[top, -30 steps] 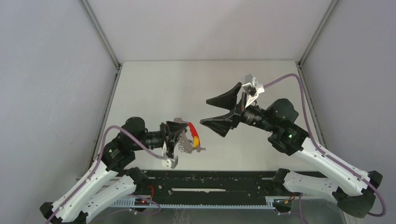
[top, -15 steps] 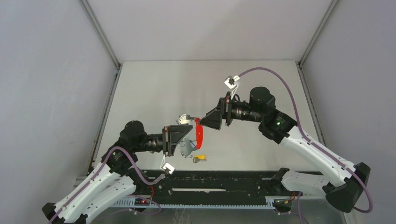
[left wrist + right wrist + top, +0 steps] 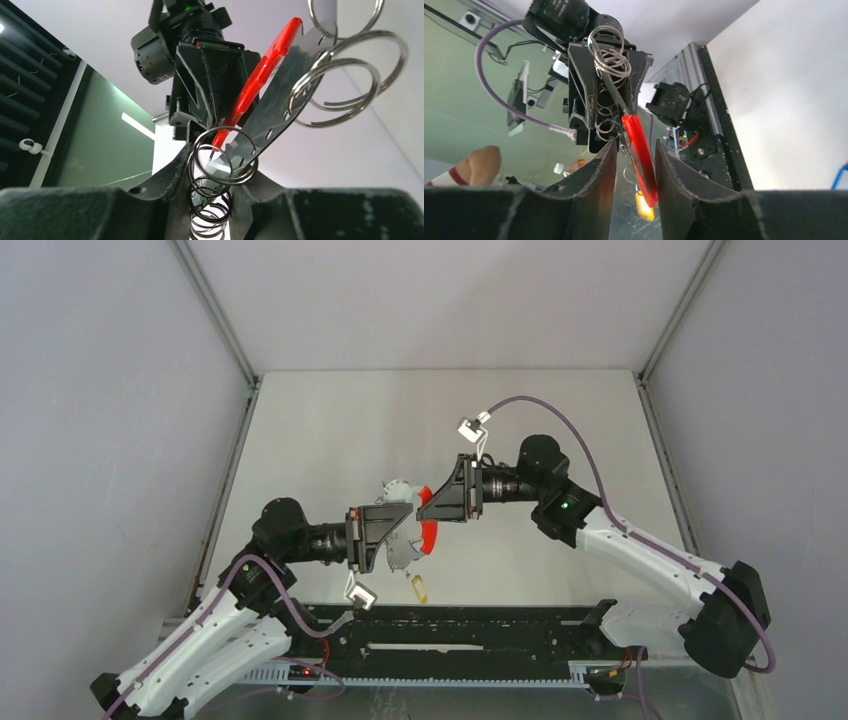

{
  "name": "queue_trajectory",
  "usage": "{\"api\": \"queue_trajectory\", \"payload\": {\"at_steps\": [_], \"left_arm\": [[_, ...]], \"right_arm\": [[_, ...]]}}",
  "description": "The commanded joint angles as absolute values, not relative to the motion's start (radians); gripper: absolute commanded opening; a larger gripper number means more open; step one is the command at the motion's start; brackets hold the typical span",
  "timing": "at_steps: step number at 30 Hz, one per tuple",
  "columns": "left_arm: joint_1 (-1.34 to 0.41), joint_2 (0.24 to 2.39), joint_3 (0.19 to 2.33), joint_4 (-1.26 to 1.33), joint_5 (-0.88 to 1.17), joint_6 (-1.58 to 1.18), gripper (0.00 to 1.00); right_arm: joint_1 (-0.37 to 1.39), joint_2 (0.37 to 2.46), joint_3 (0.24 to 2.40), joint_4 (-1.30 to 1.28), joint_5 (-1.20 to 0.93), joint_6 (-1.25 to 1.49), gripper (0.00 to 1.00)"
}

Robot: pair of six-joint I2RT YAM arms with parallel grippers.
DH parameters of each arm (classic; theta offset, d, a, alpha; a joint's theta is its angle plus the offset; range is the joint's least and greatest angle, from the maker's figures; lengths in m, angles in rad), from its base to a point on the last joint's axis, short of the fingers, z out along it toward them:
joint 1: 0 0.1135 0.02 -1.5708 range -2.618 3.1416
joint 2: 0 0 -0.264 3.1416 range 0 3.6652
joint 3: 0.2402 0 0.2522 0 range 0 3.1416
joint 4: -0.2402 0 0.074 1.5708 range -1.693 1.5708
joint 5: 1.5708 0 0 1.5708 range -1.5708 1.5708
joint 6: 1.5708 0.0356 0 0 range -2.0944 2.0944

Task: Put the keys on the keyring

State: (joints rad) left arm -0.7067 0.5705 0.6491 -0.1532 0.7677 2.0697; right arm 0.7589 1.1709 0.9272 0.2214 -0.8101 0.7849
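Note:
Both grippers meet above the near middle of the table. My left gripper (image 3: 408, 528) (image 3: 222, 172) is shut on the keyring (image 3: 408, 556) (image 3: 280, 100), a grey metal plate with several wire rings. Its red band (image 3: 431, 536) (image 3: 260, 75) (image 3: 639, 145) points toward the right arm. My right gripper (image 3: 426, 508) (image 3: 635, 170) has its jaws around that band. One pad touches the red edge and the other sits close against the grey plate. A yellow-orange key (image 3: 420, 588) (image 3: 644, 207) dangles below the keyring from one ring.
A black rail (image 3: 450, 625) runs along the near edge between the arm bases. Metal frame posts (image 3: 225, 335) and grey walls close in the table's sides and back. The right arm's purple cable (image 3: 560, 420) arches over its wrist.
My right gripper swung left to the keyring and its wide-open jaws narrowed around the red band. The left gripper turned the keyring, and the yellow key now hangs lower.

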Motion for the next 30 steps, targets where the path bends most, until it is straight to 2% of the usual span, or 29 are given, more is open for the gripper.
{"api": "queue_trajectory", "payload": {"at_steps": [1,3,5,6,7,8,12,15,16,23,30], "left_arm": [[-0.703,0.561,0.692,-0.089,0.796,2.161,0.00],[-0.703,0.560,0.693,-0.089,0.785,2.143,0.00],[-0.704,0.561,0.696,-0.090,0.770,2.109,0.00],[-0.704,0.561,0.698,-0.093,0.759,2.096,0.00],[-0.704,0.564,0.700,-0.103,0.748,2.086,0.01],[-0.704,0.566,0.705,-0.120,0.736,2.076,0.08],[-0.704,0.572,0.733,-0.253,0.665,2.039,0.68],[-0.704,0.566,0.734,-0.296,0.615,1.987,0.96],[-0.703,0.563,0.739,-0.297,0.604,1.949,0.99],[-0.698,0.576,0.901,-0.476,0.604,1.576,1.00],[-0.698,0.664,1.122,-0.527,0.643,1.033,1.00]], "right_arm": [[0.778,1.210,0.925,0.502,-0.902,0.905,0.39],[0.781,1.218,0.925,0.556,-0.916,0.933,0.31],[0.782,1.212,0.920,0.585,-0.912,0.936,0.27],[0.782,1.203,0.916,0.584,-0.899,0.932,0.12],[0.782,1.187,0.914,0.549,-0.875,0.909,0.04],[0.781,1.167,0.914,0.504,-0.842,0.872,0.02],[0.773,1.076,0.927,0.356,-0.795,0.679,0.00],[0.763,1.018,0.974,0.173,-0.737,0.510,0.00],[0.762,1.000,0.989,0.111,-0.721,0.441,0.00],[0.786,0.954,1.121,-0.336,-0.545,-0.030,0.00],[0.844,0.936,1.123,-0.376,-0.442,-0.220,0.00]]}}
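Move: The red grip of the keyring, whose grey plate the left fingers still pinch, lies almost between the right fingertips, about 2 cm back from the right hand and 1 cm below it. From the left hand it is some 4 cm right, 3 cm back and 2 cm below. The yellow-tagged key hangs roughly 11 cm back, 1 cm left and 7 cm below the right hand; the blue-tagged key lies on the table about 31 cm below, 2 cm back and 3 cm left of that hand. The keyring's red grip is pinched as the right hand edges about 1 cm left and up and shuts its fingers. Then the left fingers spread wide, letting go of the plate; that hand noses slightly forward, then backs off left and up, rolling. The right hand carries the keyring some 6 cm right, rising and then sinking a little, while rolling about 40 degrees about its finger line. ##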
